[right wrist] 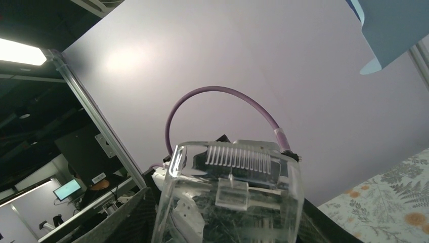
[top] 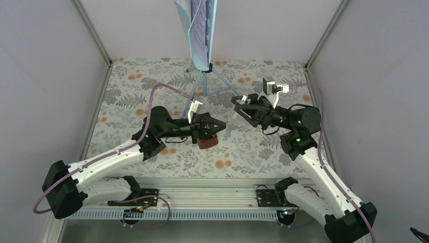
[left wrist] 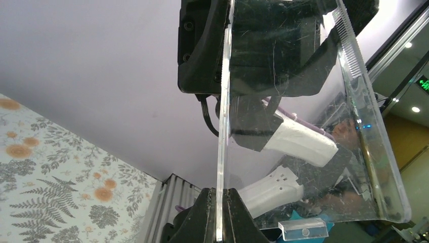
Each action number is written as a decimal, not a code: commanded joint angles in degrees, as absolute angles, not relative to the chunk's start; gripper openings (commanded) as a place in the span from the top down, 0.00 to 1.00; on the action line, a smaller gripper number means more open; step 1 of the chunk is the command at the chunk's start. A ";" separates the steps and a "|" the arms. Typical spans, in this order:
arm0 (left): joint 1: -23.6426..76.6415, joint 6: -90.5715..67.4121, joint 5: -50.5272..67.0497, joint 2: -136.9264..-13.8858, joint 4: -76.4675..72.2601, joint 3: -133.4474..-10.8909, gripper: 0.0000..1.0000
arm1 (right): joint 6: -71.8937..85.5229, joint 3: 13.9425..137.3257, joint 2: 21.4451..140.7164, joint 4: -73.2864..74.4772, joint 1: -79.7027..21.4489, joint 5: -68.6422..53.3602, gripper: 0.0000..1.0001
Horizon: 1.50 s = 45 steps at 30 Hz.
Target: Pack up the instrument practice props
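My left gripper [top: 222, 124] [left wrist: 218, 195] is shut on the thin edge of a clear plastic cover [left wrist: 293, 126]. The same clear cover [right wrist: 232, 202] fills the gap between the spread fingers of my right gripper [top: 237, 105] [right wrist: 225, 205]; I cannot see whether its pads press on it. A reddish-brown wooden metronome [top: 207, 142] shows just under the left gripper in the top view. The pale-blue music stand [top: 208, 35] [right wrist: 392, 28] rises at the back on tripod legs [top: 205, 83], with sheet-music pages [top: 198, 20] on it.
A floral cloth [top: 243, 152] covers the table. Lilac-grey walls [top: 45, 76] close in the left, right and back. An aluminium rail [top: 212, 195] with the arm bases runs along the near edge. Purple cables [top: 167, 87] loop over both arms.
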<state>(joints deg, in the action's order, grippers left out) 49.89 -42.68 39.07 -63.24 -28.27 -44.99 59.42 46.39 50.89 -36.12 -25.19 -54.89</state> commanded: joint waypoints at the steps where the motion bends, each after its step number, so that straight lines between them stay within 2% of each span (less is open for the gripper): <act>1: 49.86 -41.62 36.18 -62.15 -25.60 -46.17 0.93 | 53.33 46.49 49.40 -33.21 -25.82 -52.16 0.58; 3: 49.90 -40.89 34.88 -61.88 -23.64 -46.54 0.78 | 51.16 46.19 48.74 -31.04 -25.84 -50.96 0.58; 5: 49.75 -39.64 32.80 -61.34 -20.50 -46.92 0.54 | 48.09 45.88 47.93 -27.70 -25.78 -49.35 0.58; 8: 49.22 -36.84 28.57 -59.90 -13.11 -47.89 0.24 | 41.36 45.52 46.56 -19.31 -25.84 -45.60 0.58; 10: 48.16 -35.03 25.08 -58.76 -7.39 -48.18 0.10 | 36.04 44.93 45.59 -14.49 -25.82 -42.44 0.57; 12: 46.29 -33.71 22.72 -57.43 -2.93 -48.02 0.03 | 32.62 43.37 44.80 -11.00 -25.92 -39.27 0.57; 19: 31.44 -19.80 26.73 -60.04 19.33 -56.43 0.00 | 26.68 33.04 41.71 -11.12 -28.66 -30.14 0.57; 23: 23.81 -11.51 28.59 -64.17 25.15 -63.22 0.00 | 23.98 28.44 40.44 -13.98 -34.41 -21.11 0.57; 28: 17.66 -10.04 28.84 -67.66 21.15 -65.16 0.00 | 20.31 24.88 41.88 -18.24 -46.20 -3.46 0.58; 34: 16.82 -9.28 21.99 -65.55 13.16 -60.56 0.01 | 16.90 22.09 49.62 -25.99 -59.94 19.16 0.59; 40: 16.87 -2.32 8.28 -63.19 11.69 -55.84 0.01 | 12.99 21.89 58.37 -34.39 -65.67 30.08 0.59; 45: 16.85 -0.13 2.50 -60.17 11.64 -53.59 0.01 | 9.28 21.90 64.96 -41.74 -67.27 32.45 0.59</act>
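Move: The metronome stands some 12 cm ahead and 10 cm to the left of the right hand, its middle about 35 cm lower; both hands already hold the clear cover. From the left hand it lies about 14 cm ahead, 7 cm left and 27 cm below. The blue stand's near foot is roughly 10 cm farther out and 10 cm left of the metronome, and its right foot some 25 cm farther out and 16 cm right of it. Left fingers release the cover and retreat forward-left; the right hand lowers it some 25 cm towards the metronome. ##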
